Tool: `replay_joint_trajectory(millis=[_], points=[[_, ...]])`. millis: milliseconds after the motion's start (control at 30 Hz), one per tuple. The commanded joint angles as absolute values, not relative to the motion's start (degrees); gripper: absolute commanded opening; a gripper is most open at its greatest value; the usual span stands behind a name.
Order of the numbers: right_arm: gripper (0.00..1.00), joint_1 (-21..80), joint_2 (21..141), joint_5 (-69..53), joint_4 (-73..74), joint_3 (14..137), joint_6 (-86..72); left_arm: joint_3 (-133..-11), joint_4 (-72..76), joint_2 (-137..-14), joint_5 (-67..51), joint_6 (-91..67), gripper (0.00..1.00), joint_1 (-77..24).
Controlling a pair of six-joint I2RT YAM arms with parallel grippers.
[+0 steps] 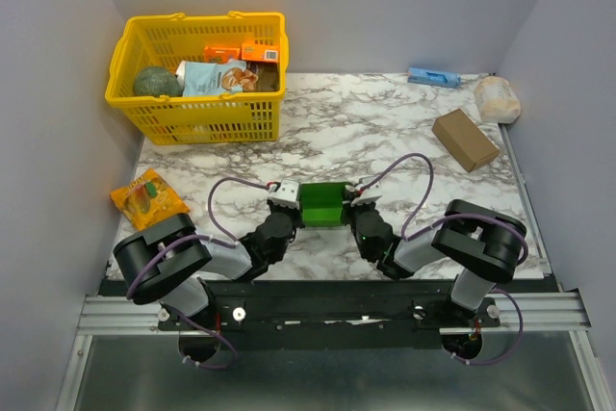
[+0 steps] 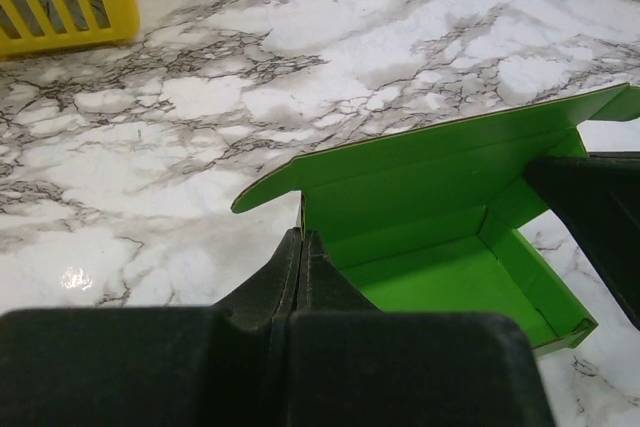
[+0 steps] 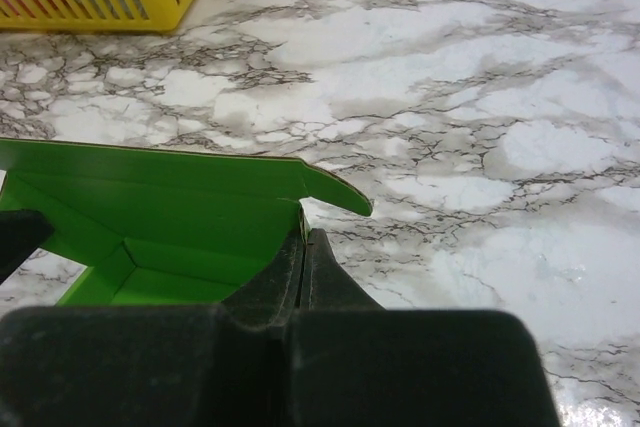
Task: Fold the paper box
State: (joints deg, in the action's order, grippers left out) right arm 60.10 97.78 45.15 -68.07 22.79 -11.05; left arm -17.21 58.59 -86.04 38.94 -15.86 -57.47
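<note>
The paper box point(image 1: 321, 205) is bright green card, half formed into an open tray with its lid flap standing up at the back. It rests on the marble table between the two arms. My left gripper point(image 2: 301, 235) is shut on the box's left side wall, and the green interior point(image 2: 440, 247) spreads to its right. My right gripper point(image 3: 304, 232) is shut on the box's right side wall, with the green inside point(image 3: 170, 217) to its left. From above, the left gripper point(image 1: 289, 201) and the right gripper point(image 1: 354, 203) pinch opposite ends.
A yellow basket point(image 1: 198, 117) holding packets stands at the back left. An orange snack bag point(image 1: 147, 198) lies at the left edge. A brown cardboard box point(image 1: 465, 139), a white bag point(image 1: 497, 99) and a blue item point(image 1: 432, 77) sit at the back right.
</note>
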Motion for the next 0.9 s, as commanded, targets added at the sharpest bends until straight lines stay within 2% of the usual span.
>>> replay_joint_trajectory(millis=[0, 367, 600, 633, 733, 767, 867], points=[[0.0, 63.7, 97.2, 36.4, -63.0, 23.0, -19.1, -15.0, 58.9, -87.5, 29.9, -24.2, 0.0, -60.5], [0.0, 65.3, 96.8, 36.2, -48.8, 26.6, -26.9, -14.1, 56.6, -90.5, 30.6, -31.6, 0.0, -62.6], [0.02, 66.4, 94.3, 38.0, -39.0, 27.2, -31.4, -14.0, 49.0, -88.3, 35.2, -34.1, 0.0, -64.2], [0.05, 66.5, 93.1, 38.0, -36.9, 27.2, -32.1, -14.1, 48.5, -88.2, 35.6, -34.1, 0.0, -64.4], [0.23, 67.6, 90.6, 38.6, -33.4, 27.5, -31.9, -15.1, 44.7, -88.1, 38.4, -33.6, 0.0, -65.8], [0.33, 67.8, 88.5, 38.8, -32.1, 27.5, -31.8, -15.4, 43.7, -88.1, 40.4, -33.3, 0.0, -66.2], [0.49, 69.3, 84.2, 38.6, -25.8, 28.2, -32.2, -15.9, 41.2, -88.7, 42.9, -33.0, 0.0, -67.5]])
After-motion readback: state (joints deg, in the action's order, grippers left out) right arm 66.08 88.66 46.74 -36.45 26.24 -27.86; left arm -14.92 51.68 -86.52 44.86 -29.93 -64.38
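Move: Between the two hands, the green box's lid panel stands upright, its middle about 6 cm to the right of the left hand and 6 cm to the left of the right one, level ahead and at their height. The front wall of the box's tray, over which that lid must come, lies some 5 cm back and 6 cm to the right of the left hand, and 6 cm back and 6 cm to the left of the right one, roughly 5 cm lower. Drawing the lid back towards the bases and down over the tray with both hands at its side edges, slowly at first and fastest at the end. The left goes about 3.5 cm each way, its fingers staying shut; the right goes 4 cm back and 2.5 cm down, tips some 15 degrees further down and opens its fingers partway late on. ##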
